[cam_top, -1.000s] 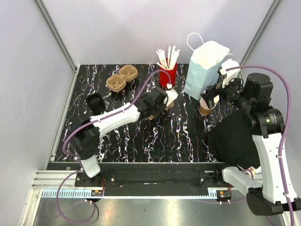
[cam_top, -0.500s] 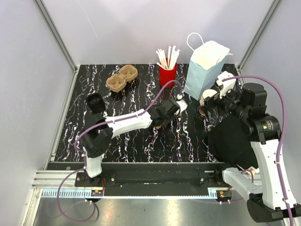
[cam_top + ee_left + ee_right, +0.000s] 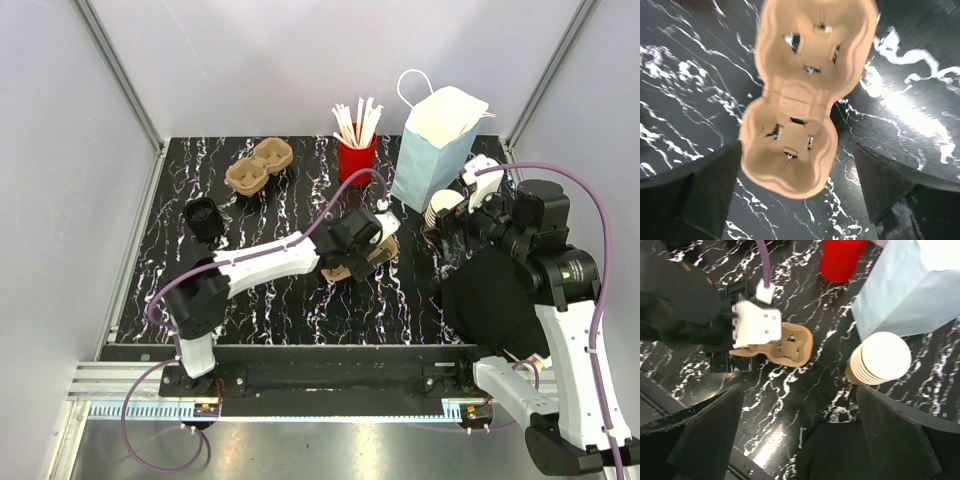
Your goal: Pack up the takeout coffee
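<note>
The takeout coffee is not in view as a single cup. A tan two-hole cup carrier (image 3: 360, 262) (image 3: 800, 95) (image 3: 790, 345) lies flat on the black marbled table (image 3: 280, 290). My left gripper (image 3: 372, 248) (image 3: 797, 170) hangs just over it, open, its fingers (image 3: 705, 190) on either side of the carrier's near end and apart from it. The pale blue paper bag (image 3: 435, 145) (image 3: 910, 295) stands open at the back right. My right gripper (image 3: 450, 215) (image 3: 800, 410) is open and empty beside a nested stack of brown cups (image 3: 436, 222) (image 3: 882, 360).
A red cup of white sticks (image 3: 357, 152) (image 3: 840, 257) stands at the back middle. A second carrier (image 3: 258, 165) lies at the back left, with a black round object (image 3: 202, 218) nearer on the left. A black sheet (image 3: 495, 295) covers the table under my right arm.
My left gripper carried the carrier rightward and toward the near side, then opened and let it go onto the table. The right arm shifted only slightly.
</note>
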Motion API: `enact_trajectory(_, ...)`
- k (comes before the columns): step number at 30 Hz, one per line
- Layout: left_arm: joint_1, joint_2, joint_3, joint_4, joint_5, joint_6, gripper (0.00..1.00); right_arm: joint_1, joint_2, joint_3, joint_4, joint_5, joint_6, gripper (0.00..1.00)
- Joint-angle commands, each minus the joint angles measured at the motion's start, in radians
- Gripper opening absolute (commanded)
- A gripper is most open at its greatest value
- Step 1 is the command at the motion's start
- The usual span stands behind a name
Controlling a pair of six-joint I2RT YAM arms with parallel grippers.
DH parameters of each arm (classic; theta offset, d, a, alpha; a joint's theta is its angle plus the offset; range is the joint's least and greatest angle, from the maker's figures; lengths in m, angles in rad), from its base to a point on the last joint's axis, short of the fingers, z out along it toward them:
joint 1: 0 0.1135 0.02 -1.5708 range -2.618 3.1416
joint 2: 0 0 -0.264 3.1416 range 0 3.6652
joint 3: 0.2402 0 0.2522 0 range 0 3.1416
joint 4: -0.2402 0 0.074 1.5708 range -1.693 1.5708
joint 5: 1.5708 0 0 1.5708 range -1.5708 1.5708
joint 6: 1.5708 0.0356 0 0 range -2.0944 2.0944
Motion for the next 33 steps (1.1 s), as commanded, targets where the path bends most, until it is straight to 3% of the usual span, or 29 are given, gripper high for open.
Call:
enact_trajectory(1,0.045,-0.161,0.026,0.052,0.036,0.027,0.99,0.005,0.037,0.029,-0.005,-0.054,0.052,1.0)
enact_trajectory(9,0.315,-0.285,-0.035,0.059,0.179,0.043,0.99,0.044,0.157,0.04,0.024,-0.089,0.104,1.0)
enact_trajectory(14,0.446,-0.337,-0.028,0.027,0.263,0.047,0.99,0.213,0.27,0.034,0.043,0.021,0.104,1.0)
enact_trajectory(24,0.577,-0.443,0.008,-0.011,0.289,0.117,0.99,0.278,0.573,0.057,0.127,0.075,0.155,1.0)
enact_trajectory(33,0.671,-0.487,-0.1,0.018,0.369,0.109,0.99,0.325,0.752,0.008,0.233,0.104,0.259,1.0)
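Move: The cup carrier just set down lies about 8 cm ahead of the right hand, 16 cm to its left and some 27 cm below. From that hand the paper cups stand about 15 cm ahead and 4 cm right, the red holder some 32 cm ahead and 15 cm left. From the left hand, the black lids are about 11 cm ahead, 37 cm left, nearly level; the carrier stack some 30 cm ahead, 27 cm left; the set-down carrier 3 cm ahead, 1 cm left, just below. Down towards the set-down carrier comes the right hand, sinking some 20 cm while going 12 cm left and 8 cm forward, tipping its open fingers steeply downward without reaching the carrier. The left hand, already open and clear, rises straight off the carrier first, then sweeps left and forward, still climbing, towards the black lids and carrier stack, about 22 cm left in all, turning counter-clockwise. ##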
